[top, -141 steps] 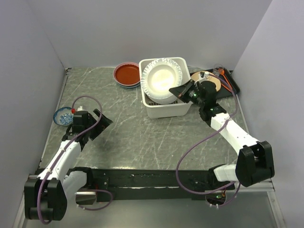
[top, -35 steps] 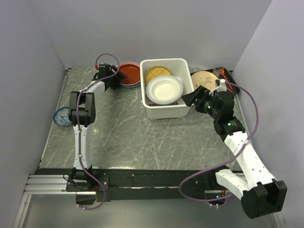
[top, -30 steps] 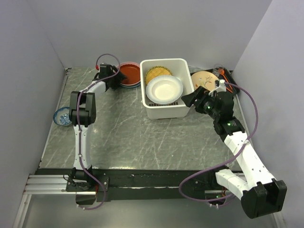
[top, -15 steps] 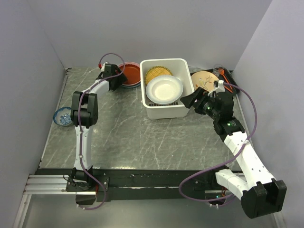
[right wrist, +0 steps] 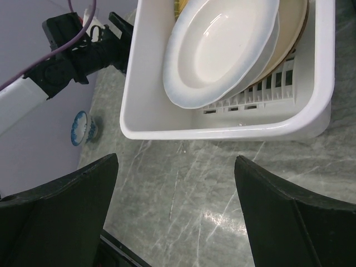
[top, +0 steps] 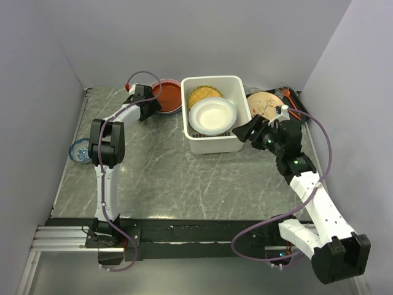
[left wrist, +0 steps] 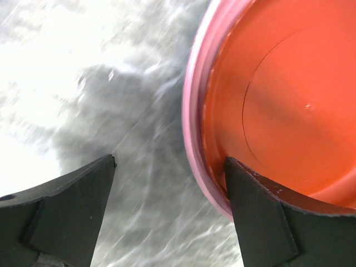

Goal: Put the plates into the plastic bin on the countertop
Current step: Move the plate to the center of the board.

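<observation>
A red plate [top: 167, 93] tops a stack at the back, left of the white plastic bin [top: 215, 145]. In the left wrist view the red plate [left wrist: 278, 100] lies on a pink plate [left wrist: 193, 111]. My left gripper [top: 149, 106] [left wrist: 169, 183] is open and straddles their near rim, one finger over the red plate, one over the countertop [top: 172, 178]. The bin [right wrist: 222, 131] holds a white plate [top: 212, 115] [right wrist: 217, 50] and a yellow lattice plate [top: 204, 95]. My right gripper [top: 245, 130] [right wrist: 175, 189] is open and empty beside the bin's right front corner.
A cream plate with a branch [top: 264, 103] lies on a black tray [top: 302, 104] at the back right, behind my right arm. A small blue patterned bowl [top: 80, 149] [right wrist: 83, 127] stands near the left wall. Walls close in the left, back and right.
My left gripper has moved right, up to the red plate stack, and now straddles its rim. The right gripper has shifted slightly toward the front. The plates in the bin have not moved.
</observation>
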`<state>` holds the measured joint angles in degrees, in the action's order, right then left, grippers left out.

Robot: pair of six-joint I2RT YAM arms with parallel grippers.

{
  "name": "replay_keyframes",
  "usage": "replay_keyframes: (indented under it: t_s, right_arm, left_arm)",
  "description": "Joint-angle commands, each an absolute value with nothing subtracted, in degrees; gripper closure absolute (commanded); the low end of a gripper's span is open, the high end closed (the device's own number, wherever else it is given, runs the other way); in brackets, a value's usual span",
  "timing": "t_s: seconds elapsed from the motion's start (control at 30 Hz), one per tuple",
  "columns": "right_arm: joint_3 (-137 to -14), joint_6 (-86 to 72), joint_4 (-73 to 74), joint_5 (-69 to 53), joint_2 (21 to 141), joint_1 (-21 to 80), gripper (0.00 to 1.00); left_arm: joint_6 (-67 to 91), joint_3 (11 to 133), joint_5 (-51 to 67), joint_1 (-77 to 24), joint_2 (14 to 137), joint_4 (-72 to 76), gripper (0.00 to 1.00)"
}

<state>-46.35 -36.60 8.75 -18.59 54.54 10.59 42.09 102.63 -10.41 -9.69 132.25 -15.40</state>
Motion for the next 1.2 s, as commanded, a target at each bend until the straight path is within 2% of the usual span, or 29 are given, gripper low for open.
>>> replay_keyframes:
  t_s: [0.0,0.27,0.6,1.17]
  right_arm:
    - [-45.97,-36.83,8.17,-19.34,52.65,10.20,0.08]
    - [-46.05,-36.47,8.44,-19.69,52.47,10.20,0.08]
    - [-45.35,-36.65,7.82,-20.74,52.29,10.20,0.08]
    - [-45.00,-36.74,7.91,-22.68,50.80,10.28,0.08]
  left_arm:
    - [38.15,96.95,-12.31,-10.46,130.35,-26.02,0.14]
    - [38.23,92.91,-12.13,-11.43,126.66,-27.78,0.14]
    - [39.37,81.04,-12.13,-12.65,117.78,-25.14,0.13]
    - [40.60,69.01,-12.75,-17.93,111.63,-24.44,0.13]
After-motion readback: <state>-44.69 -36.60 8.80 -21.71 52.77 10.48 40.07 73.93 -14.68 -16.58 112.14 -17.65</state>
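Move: The red plate's middle lies about 7 cm ahead of my left hand, 8 cm to the right and 2 cm below, on the pink plate that shares its middle; my right-hand fingertip is already inside its near-left rim. The white bin stands some 33 cm right of this hand and 2 cm back, the blue bowl 32 cm left and 20 cm back. From my right hand the red plate is about 34 cm ahead, 36 cm left and 22 cm below. With one finger of my left hand hooked inside the red plate's rim and the fingers staying open, I drag it straight back over the counter about 14 cm, towards the counter's middle. I sink about 1 cm on the way, bear slightly right near the end, and tip the fingers some 10 degrees further down. ##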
